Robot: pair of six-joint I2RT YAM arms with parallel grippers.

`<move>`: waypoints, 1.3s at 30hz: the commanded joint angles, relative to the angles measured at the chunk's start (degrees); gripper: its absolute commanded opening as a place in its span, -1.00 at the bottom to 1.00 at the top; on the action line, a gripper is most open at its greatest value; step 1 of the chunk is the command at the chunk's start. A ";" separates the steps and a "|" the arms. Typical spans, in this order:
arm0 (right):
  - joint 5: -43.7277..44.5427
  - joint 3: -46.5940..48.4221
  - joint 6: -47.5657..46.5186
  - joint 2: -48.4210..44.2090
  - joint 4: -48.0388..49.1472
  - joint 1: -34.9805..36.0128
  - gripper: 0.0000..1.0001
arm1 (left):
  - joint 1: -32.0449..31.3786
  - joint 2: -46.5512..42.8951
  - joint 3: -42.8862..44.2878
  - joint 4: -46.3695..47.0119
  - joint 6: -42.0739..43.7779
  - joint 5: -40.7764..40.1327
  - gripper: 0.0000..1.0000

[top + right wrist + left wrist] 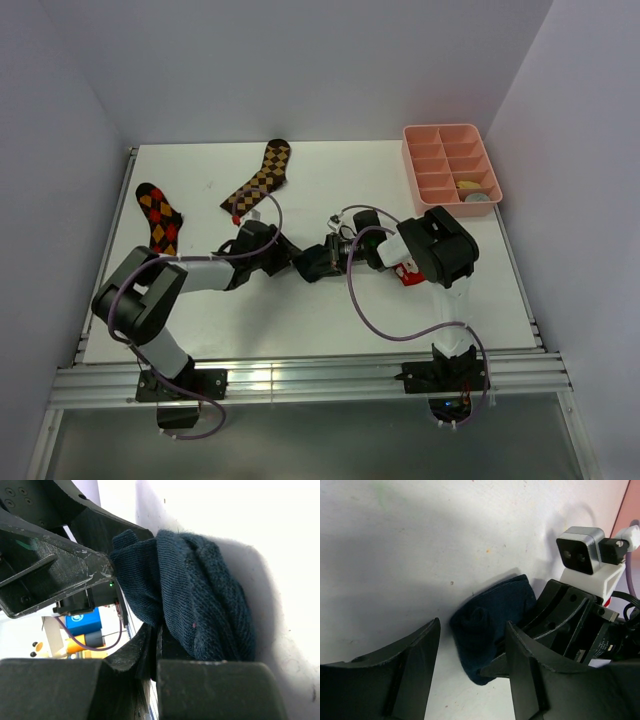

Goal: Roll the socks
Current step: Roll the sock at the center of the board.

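A dark navy sock [200, 595] lies bunched into a loose roll on the white table, and my right gripper [159, 645] is shut on its near end. In the left wrist view the same navy sock [490, 622] sits between the tips of my left gripper [473, 623]. The left jaws stand apart around it, the right-hand one close against the cloth. Both grippers meet at mid-table, left gripper [310, 263] facing right gripper [340, 252]. A yellow sock [467, 184] and a grey sock [480, 197] lie in the pink tray.
The pink compartment tray [436, 150] stands at the back right. Two long argyle socks lie at the back left, one brown [260, 178] and one black, red and orange [160, 215]. A red and white thing [408, 272] shows under the right arm.
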 commanded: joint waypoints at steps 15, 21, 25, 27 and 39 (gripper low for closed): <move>11.08 0.00 -12.98 -8.29 -15.36 0.03 -0.78 | -1.17 5.04 5.15 -4.81 1.31 -0.37 -0.99; 26.37 0.36 -23.78 -20.83 -25.90 6.25 -0.37 | -1.52 3.81 9.36 -14.02 4.74 -1.87 -0.99; 45.94 -0.26 -30.03 -28.41 -28.72 13.47 -0.24 | -1.79 3.10 11.22 -17.12 6.32 -4.15 -0.99; 50.72 -1.92 -32.05 -30.96 -27.59 15.76 -0.21 | -1.88 3.01 11.92 -18.69 6.94 -4.42 -0.99; 66.82 -2.72 -43.13 -30.80 -22.49 27.54 -0.07 | -2.14 4.24 14.82 -22.04 8.61 -3.45 -0.99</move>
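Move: The dark blue sock being rolled has its middle about 5 cm right, 2 cm back and 3 cm below the open left hand, with its left end nearest those fingers. From the shut right hand, already on the sock, its middle is roughly 3 cm left, 2 cm ahead and 1 cm below. The brown argyle sock lies some 20 cm ahead and 9 cm left of the left hand; the red sock is about 27 cm right and 3 cm ahead of the right hand. Left fingers sink about 1 cm, pinching the sock's left end; right fingers open and rise off some 6 cm. ##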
